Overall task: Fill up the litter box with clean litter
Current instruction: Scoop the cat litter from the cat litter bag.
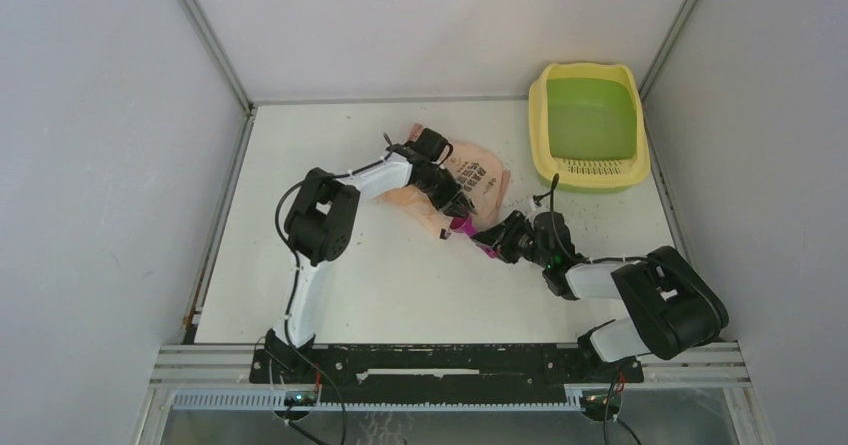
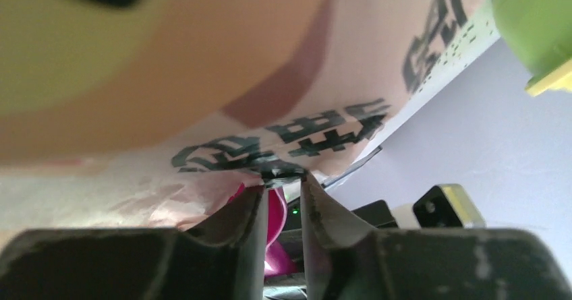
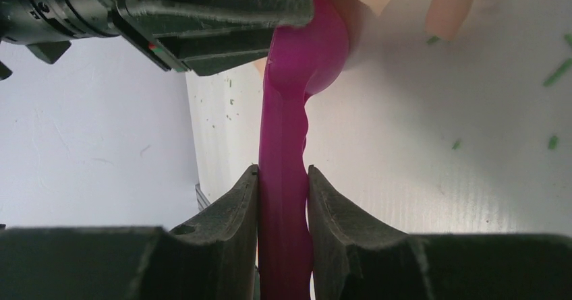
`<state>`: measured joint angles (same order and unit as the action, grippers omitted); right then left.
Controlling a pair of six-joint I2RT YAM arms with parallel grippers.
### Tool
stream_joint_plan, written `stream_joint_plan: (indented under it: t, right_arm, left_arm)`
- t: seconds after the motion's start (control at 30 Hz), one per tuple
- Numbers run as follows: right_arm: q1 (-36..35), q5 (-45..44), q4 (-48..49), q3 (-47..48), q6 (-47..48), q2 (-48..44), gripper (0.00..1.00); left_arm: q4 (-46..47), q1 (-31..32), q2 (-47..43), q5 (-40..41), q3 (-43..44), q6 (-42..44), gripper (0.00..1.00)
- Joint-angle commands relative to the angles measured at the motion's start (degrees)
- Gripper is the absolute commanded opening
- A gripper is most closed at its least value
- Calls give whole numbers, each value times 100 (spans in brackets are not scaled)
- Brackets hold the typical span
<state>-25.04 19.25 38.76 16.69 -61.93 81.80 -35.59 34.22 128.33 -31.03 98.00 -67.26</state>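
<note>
The litter box, yellow rim around a green basin, stands at the far right corner; its corner also shows in the left wrist view. A peach-pink printed bag lies mid-table. My left gripper is at the bag's near edge, its jaws a narrow gap apart, with the bag's dark-printed edge across the tips. My right gripper is shut on the handle of a magenta scoop, whose bowl points at the bag's mouth. A few green litter granules lie loose on the table.
Grey enclosure walls close in the table on the left, back and right. Stray granules dot the table in front of the litter box. The left arm's black wrist hangs just above the scoop's bowl. An aluminium rail runs along the near edge.
</note>
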Motion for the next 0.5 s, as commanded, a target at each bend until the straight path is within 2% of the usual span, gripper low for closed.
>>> stream_joint_plan:
  t: [0.0,0.1,0.17,0.33,0.47]
  right_arm:
    - [85,-45,-293,151,137,-90,10]
    - [219,51,-210,151,129,-32,10]
    - [336,189,-27,151,75,51,9]
    - [620,548,582,209,-106,250,9]
    - [711,701,684,432,-82,330,6]
  left_arm:
    - [987,49,-510,-281,-331,246,32]
    - [1069,57,-730,-280,-428,430,49]
    - [1132,62,-936,-256,-499,614,56]
    - [1084,34,-1450,-184,-536,886,62]
    - [1092,-14,-1873,-48,-505,996,69]
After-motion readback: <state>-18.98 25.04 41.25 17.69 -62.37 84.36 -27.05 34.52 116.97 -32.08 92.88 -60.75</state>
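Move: The left fingertips are right at the edge of the bag mouth, near its black print. From them the purple scoop's bowl is about 3 cm back, 1 cm left and 3 cm below. The bag's middle is some 7 cm ahead and 5 cm left, and its black-taped near corner roughly 5 cm back and 5 cm left. The right hand grips the scoop by the handle, with the bowl about 4 cm ahead of it, 6 cm left and 2 cm below. The left fingers let go of the bag's edge, spreading from a narrow gap to well open. After a slight slide right the hand rises about 8 cm, almost straight up and away from the scoop, its fingertips swinging forward and up by some 20 degrees. The right hand keeps its grip on the scoop's handle, easing it forward and to the right by about 2 cm. ##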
